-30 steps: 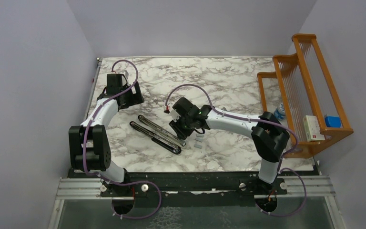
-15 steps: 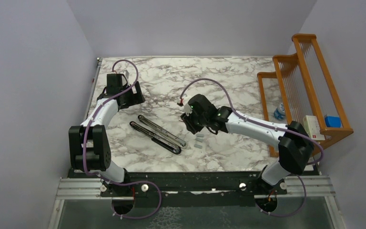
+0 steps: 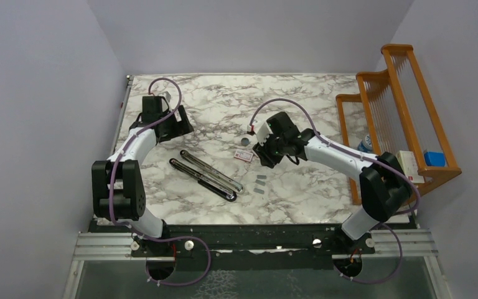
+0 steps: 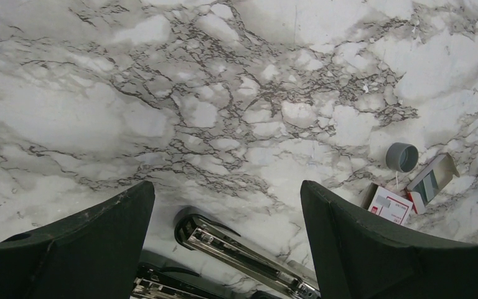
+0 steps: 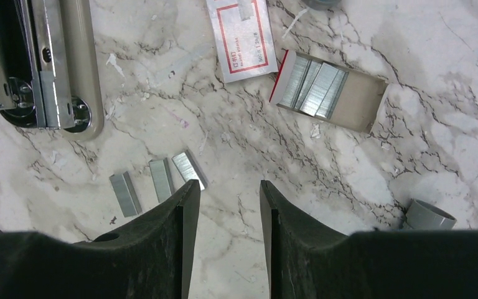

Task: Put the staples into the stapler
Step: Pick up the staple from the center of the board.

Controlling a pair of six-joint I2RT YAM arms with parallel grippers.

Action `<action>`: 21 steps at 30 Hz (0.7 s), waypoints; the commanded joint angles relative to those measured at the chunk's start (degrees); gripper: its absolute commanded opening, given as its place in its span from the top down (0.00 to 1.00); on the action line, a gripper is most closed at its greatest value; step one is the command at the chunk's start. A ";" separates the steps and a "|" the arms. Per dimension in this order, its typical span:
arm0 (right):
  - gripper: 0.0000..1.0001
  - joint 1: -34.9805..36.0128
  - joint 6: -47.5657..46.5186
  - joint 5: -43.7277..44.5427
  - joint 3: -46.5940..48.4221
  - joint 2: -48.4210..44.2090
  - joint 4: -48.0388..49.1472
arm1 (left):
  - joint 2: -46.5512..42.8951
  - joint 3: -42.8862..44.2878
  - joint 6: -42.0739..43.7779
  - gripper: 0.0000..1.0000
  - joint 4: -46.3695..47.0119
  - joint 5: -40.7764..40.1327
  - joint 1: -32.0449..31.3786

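Observation:
The stapler [image 3: 206,175] lies folded open on the marble, its metal magazine [image 4: 243,250] facing up. Three loose strips of staples [image 5: 160,179] lie beside its end [image 5: 68,75]; in the top view these staples [image 3: 260,183] sit right of it. More strips fill the open box tray [image 5: 323,90], next to its white-and-red sleeve [image 5: 243,40]. My right gripper [image 5: 229,187] hovers over bare marble just behind the loose strips, open and holding nothing. My left gripper [image 4: 225,187] stands wide open above the stapler's far end, also holding nothing.
A grey cap [image 5: 429,215] lies near the box, and a small dark disc [image 3: 245,141] sits behind it. A wooden rack [image 3: 404,112] at the right edge holds a white-and-red box [image 3: 409,167], a blue block [image 3: 434,158] and a blue-and-white cylinder [image 3: 365,146].
My right arm has swung right and back, away from the stapler, uncovering the staple box's sleeve. Its jaws have widened slightly. The left arm has hardly moved.

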 commanded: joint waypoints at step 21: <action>0.52 -2.69 -11.04 -13.10 -4.71 6.87 5.41 | 0.91 10.70 1.47 0.09 -6.33 -0.38 -3.92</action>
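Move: The nearest of three loose staple strips, the likely pick, lies some 3 cm back from the right hand, 2 cm to its left and 7 cm below. The second strip lies about 2 cm nearer the base than that one, the third about 4 cm; the open staple box sits roughly 6 cm ahead of the hand and 2 cm left, the stapler's near end 7 cm back and 10 cm left. From the left hand, the nearest strip is about 14 cm back, 30 cm right, 9 cm below. Heading for the nearest staple strip, the right hand sinks about 5 cm and eases back a little, turning roughly 10 degrees counter-clockwise, then slows almost to a stop just above the table, its fingers still part open and touching nothing. The left hand, empty and wide open, rises about 4 cm while shifting some 3 cm right and slightly forward. ##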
